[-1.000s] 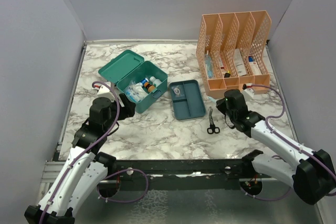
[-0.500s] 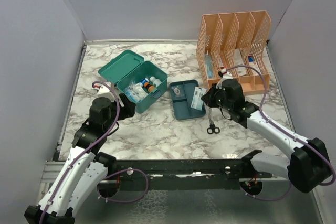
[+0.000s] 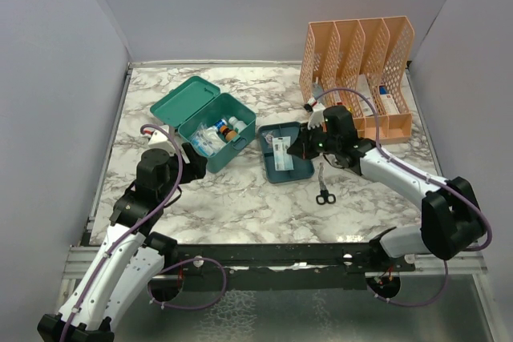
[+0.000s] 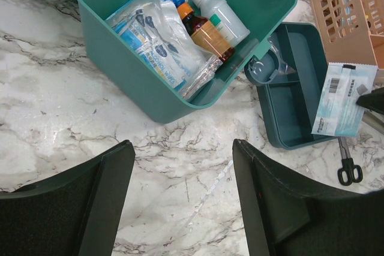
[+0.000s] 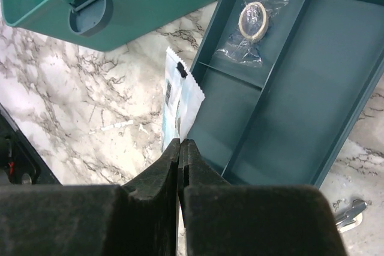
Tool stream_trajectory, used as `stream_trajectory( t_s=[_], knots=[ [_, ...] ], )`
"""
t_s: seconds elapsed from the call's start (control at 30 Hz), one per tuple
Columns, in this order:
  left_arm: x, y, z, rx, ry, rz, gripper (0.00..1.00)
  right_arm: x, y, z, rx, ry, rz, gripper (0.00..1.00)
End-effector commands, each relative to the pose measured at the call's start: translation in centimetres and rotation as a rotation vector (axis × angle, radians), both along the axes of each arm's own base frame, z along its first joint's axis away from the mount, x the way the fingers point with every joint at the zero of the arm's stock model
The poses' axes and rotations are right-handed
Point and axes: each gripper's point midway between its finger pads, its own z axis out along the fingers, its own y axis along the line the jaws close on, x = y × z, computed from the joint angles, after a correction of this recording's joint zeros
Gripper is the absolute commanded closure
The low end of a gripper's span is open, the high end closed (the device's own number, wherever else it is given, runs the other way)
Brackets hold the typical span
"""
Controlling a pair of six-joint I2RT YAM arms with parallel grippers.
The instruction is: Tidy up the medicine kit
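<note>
The medicine kit [image 3: 227,135] stands open at the back left, a teal box with its lid [image 3: 184,98] folded back. Bottles and blue-white packets [image 4: 162,46] fill it. Its divided insert tray [image 3: 292,167] lies on the marble just right of it. My right gripper [image 3: 298,148] is shut on a flat white-and-blue packet [image 5: 178,103] that hangs over the tray's left edge [image 5: 211,46]. A small clear bag with a tape roll [image 5: 252,21] lies in one tray compartment. My left gripper [image 4: 183,154] hovers open in front of the box [image 4: 150,97], with nothing between its fingers.
A peach lattice file organizer [image 3: 357,70] with boxes in its slots stands at the back right. Small black-handled scissors [image 3: 323,187] lie on the marble right of the tray. Grey walls close in both sides and the back.
My right arm has swung left from the peach organizer to over the insert tray, carrying the packet. The left arm has not moved.
</note>
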Motion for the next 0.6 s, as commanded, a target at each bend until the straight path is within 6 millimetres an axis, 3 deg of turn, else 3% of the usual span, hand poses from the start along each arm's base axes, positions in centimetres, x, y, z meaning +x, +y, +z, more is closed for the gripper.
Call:
stream_trajectory(
  t_s=[0.0, 0.57],
  knots=[
    [0.1, 0.2, 0.2, -0.004, -0.015, 0.013, 0.30, 0.2, 0.7, -0.7, -0.042, 0.000, 0.047, 0.99],
    [0.1, 0.2, 0.1, -0.001, -0.011, 0.014, 0.30, 0.9, 1.8, -7.2, -0.151, 0.140, 0.020, 0.99]
  ],
)
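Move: My right hand pinches the white sachet. The tray's near-left compartment, where the sachet is going, has its middle about 11 cm below, 4 cm left and 1 cm back. The bagged tape roll is some 9 cm ahead and 7 cm left, the scissors about 5 cm back and 11 cm right, and the open teal box some 25 cm left and 13 cm ahead. From my left hand, that compartment lies roughly 23 cm right, 6 cm ahead and 17 cm below. I lower my right hand almost straight down, about 7 cm, easing in and then sinking steadily, to bring the sachet down into the tray's near-left compartment beside the divider. Meanwhile my wrist tips the fingers some 10 degrees steeper, and they stay shut on the sachet's edge. ##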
